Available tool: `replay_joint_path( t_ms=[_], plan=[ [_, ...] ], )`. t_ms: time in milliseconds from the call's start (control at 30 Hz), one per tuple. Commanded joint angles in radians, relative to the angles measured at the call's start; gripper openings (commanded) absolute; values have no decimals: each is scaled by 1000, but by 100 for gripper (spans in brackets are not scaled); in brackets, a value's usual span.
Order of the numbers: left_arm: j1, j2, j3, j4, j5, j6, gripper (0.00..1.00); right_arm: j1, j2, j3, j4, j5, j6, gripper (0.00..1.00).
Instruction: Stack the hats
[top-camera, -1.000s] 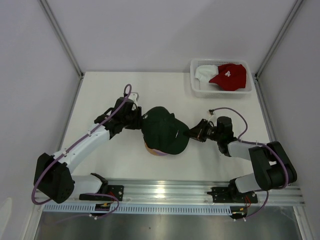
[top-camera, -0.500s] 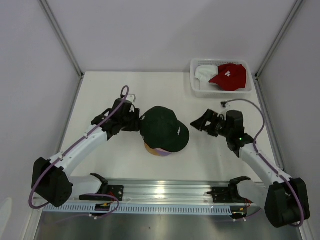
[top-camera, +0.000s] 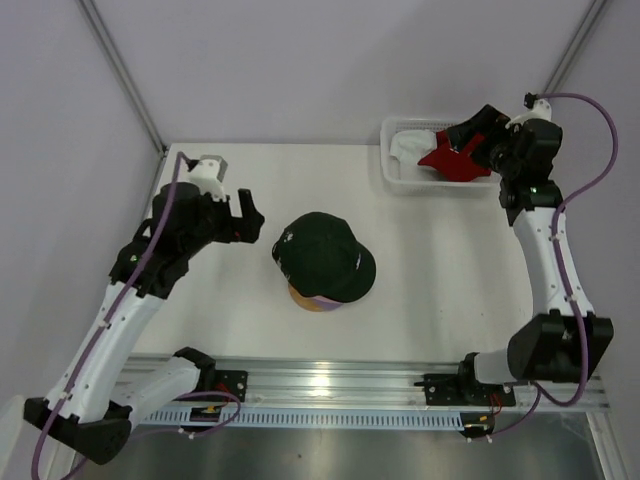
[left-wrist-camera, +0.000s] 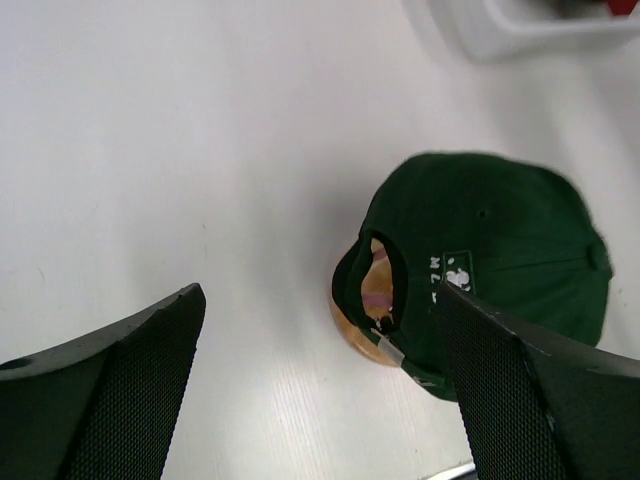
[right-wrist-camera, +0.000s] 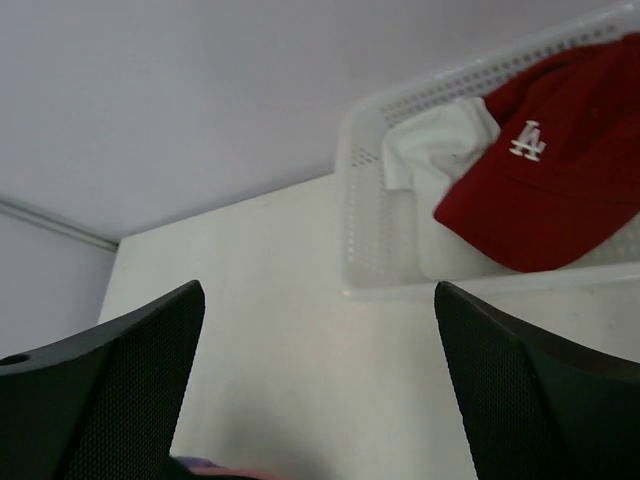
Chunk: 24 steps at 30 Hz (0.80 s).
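Note:
A dark green hat (top-camera: 323, 262) tops a stack on the round wooden stand (top-camera: 312, 301), with a purple edge showing beneath it. In the left wrist view the green hat (left-wrist-camera: 495, 245) shows a pink layer (left-wrist-camera: 378, 298) through its back opening. My left gripper (top-camera: 254, 219) hangs open to the left of the stack, holding nothing (left-wrist-camera: 317, 295). A red hat (right-wrist-camera: 560, 190) and a white hat (right-wrist-camera: 430, 160) lie in the white mesh basket (right-wrist-camera: 365, 240). My right gripper (top-camera: 463, 134) is open above the red hat (top-camera: 447, 161), partly hiding it, and holds nothing (right-wrist-camera: 318, 290).
The basket (top-camera: 392, 178) stands in the table's back right corner, by the enclosure wall. White walls and metal posts ring the table on three sides. A metal rail (top-camera: 330, 385) carrying both arm bases runs along the near edge.
Both grippers opened and let go of the green hat, which stays on the stack. The left arm rose and drew back left. The right arm swung to the basket.

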Motion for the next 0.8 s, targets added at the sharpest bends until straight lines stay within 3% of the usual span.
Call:
replay_joint_path(
  t_ms=[0,100,167,267,300,333,433,767],
  plan=[
    [60,-22,80,-6,97,56,99,-54,133,90,-57,60,-9,98],
    [129,-2,99,-11,172,59,99,-44,257,171,-15,59,-80,93],
    [170,13,104,-5,194,61,99,-3,326,256,-81,61,-166,93],
    [204,35,105,-5,218,81,99,91,452,386,-162,104,-483,93],
    [212,39,102,-3,230,94,100,120,502,411,-185,145,-590,94],
    [224,45,102,-3,238,102,99,152,527,438,-204,311,-760,95],
    [244,55,97,3,256,125,100,249,615,435,-199,557,-1011,96],
    [296,21,28,55,299,127,100,294,710,435,-181,691,-1199,75]
  ],
)
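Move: The red hat, last in the white basket, lies about 16 cm ahead of the right hand, 6 cm to its right and some 30 cm below. The white cloth beside it is about 16 cm ahead and 6 cm left; the hat stack, green hat on top, stands roughly 16 cm back and 29 cm left, some 26 cm lower. From the left hand the red hat is about 33 cm ahead, 50 cm right and 24 cm below. Towards the red hat in the basket, the right hand drops about 20 cm while reaching 12 cm forward, veering slightly right, then left, then right again. It rolls some 70 degrees, left side down, tips its fingers further downward and closes them partway, without visible contact. The empty left hand, still wide open, draws off left and slightly forward from the stack. ##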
